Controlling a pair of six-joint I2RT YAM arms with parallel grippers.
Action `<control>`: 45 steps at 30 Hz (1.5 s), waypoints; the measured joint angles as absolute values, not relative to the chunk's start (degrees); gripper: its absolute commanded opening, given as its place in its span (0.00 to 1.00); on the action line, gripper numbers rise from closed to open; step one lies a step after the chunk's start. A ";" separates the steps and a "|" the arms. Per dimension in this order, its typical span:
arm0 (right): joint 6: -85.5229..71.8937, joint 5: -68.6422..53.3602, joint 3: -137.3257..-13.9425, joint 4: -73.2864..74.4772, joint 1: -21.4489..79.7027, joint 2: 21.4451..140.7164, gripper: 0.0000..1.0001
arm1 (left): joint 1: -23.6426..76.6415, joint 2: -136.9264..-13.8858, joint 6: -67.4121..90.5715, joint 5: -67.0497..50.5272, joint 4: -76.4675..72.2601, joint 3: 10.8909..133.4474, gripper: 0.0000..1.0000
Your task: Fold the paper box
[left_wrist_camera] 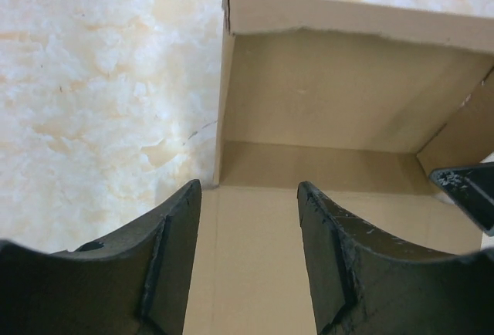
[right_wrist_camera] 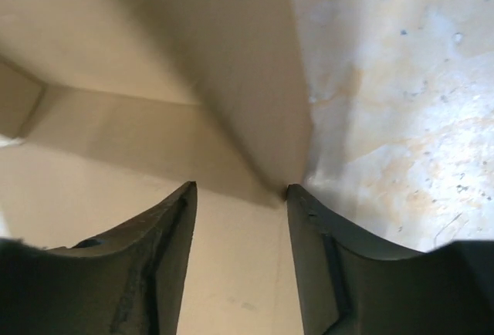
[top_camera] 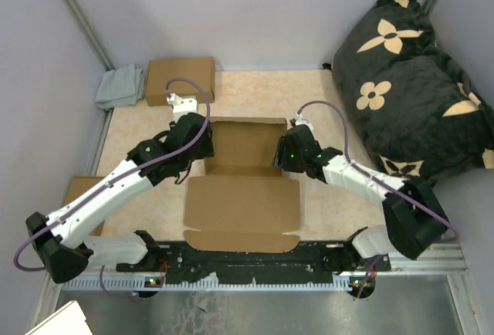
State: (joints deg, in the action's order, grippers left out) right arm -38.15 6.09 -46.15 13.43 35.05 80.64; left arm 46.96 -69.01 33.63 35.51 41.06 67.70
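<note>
The paper box (top_camera: 243, 188) is a brown cardboard mailer in the middle of the table. Its far half stands up as a shallow tray with raised walls (top_camera: 245, 122). Its near lid panel (top_camera: 241, 210) lies flat toward the arm bases. My left gripper (top_camera: 199, 148) is open at the tray's left near corner, over the cardboard (left_wrist_camera: 255, 258). My right gripper (top_camera: 287, 153) is open at the tray's right near corner, its fingers either side of the right wall's near end (right_wrist_camera: 266, 126). The right gripper's tip shows in the left wrist view (left_wrist_camera: 471, 192).
A closed brown box (top_camera: 180, 80) and a grey cloth (top_camera: 120, 86) lie at the back left. Another piece of cardboard (top_camera: 81, 192) lies at the left edge under the left arm. A black cushion with tan flowers (top_camera: 413, 80) fills the right side.
</note>
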 measured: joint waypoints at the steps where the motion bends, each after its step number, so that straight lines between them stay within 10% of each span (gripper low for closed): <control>1: -38.57 5.06 -46.13 13.76 35.07 79.44 0.54 | 46.59 -68.20 33.34 34.46 42.17 67.85 0.61; 15: -22.15 8.54 -59.68 24.27 35.05 68.58 0.62 | 44.56 -59.13 29.54 34.46 52.23 67.79 0.63; 45: 19.33 -9.32 -118.21 24.91 31.64 131.74 0.64 | 43.13 -46.41 26.06 29.06 39.40 43.68 0.61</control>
State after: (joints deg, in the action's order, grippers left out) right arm 19.33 -9.32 -118.21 24.91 31.64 131.74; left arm 43.13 -46.41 26.06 29.06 39.40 43.68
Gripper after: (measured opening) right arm 0.650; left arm 0.616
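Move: The right hand sits just behind the tray's right side wall, whose middle is some 5 cm ahead and 1 cm to its right. The far wall's middle is about 17 cm ahead and 10 cm left, level in height. The lid panel's left edge lies roughly 10 cm back, 7 cm left and 21 cm below the left hand; the tray's left wall is about 8 cm ahead of that hand, straight on, 18 cm below. Right hand lifts clear, arcs 23 cm forward-left to the far wall, turning 45 degrees counter-clockwise; left backs down-left, open. ##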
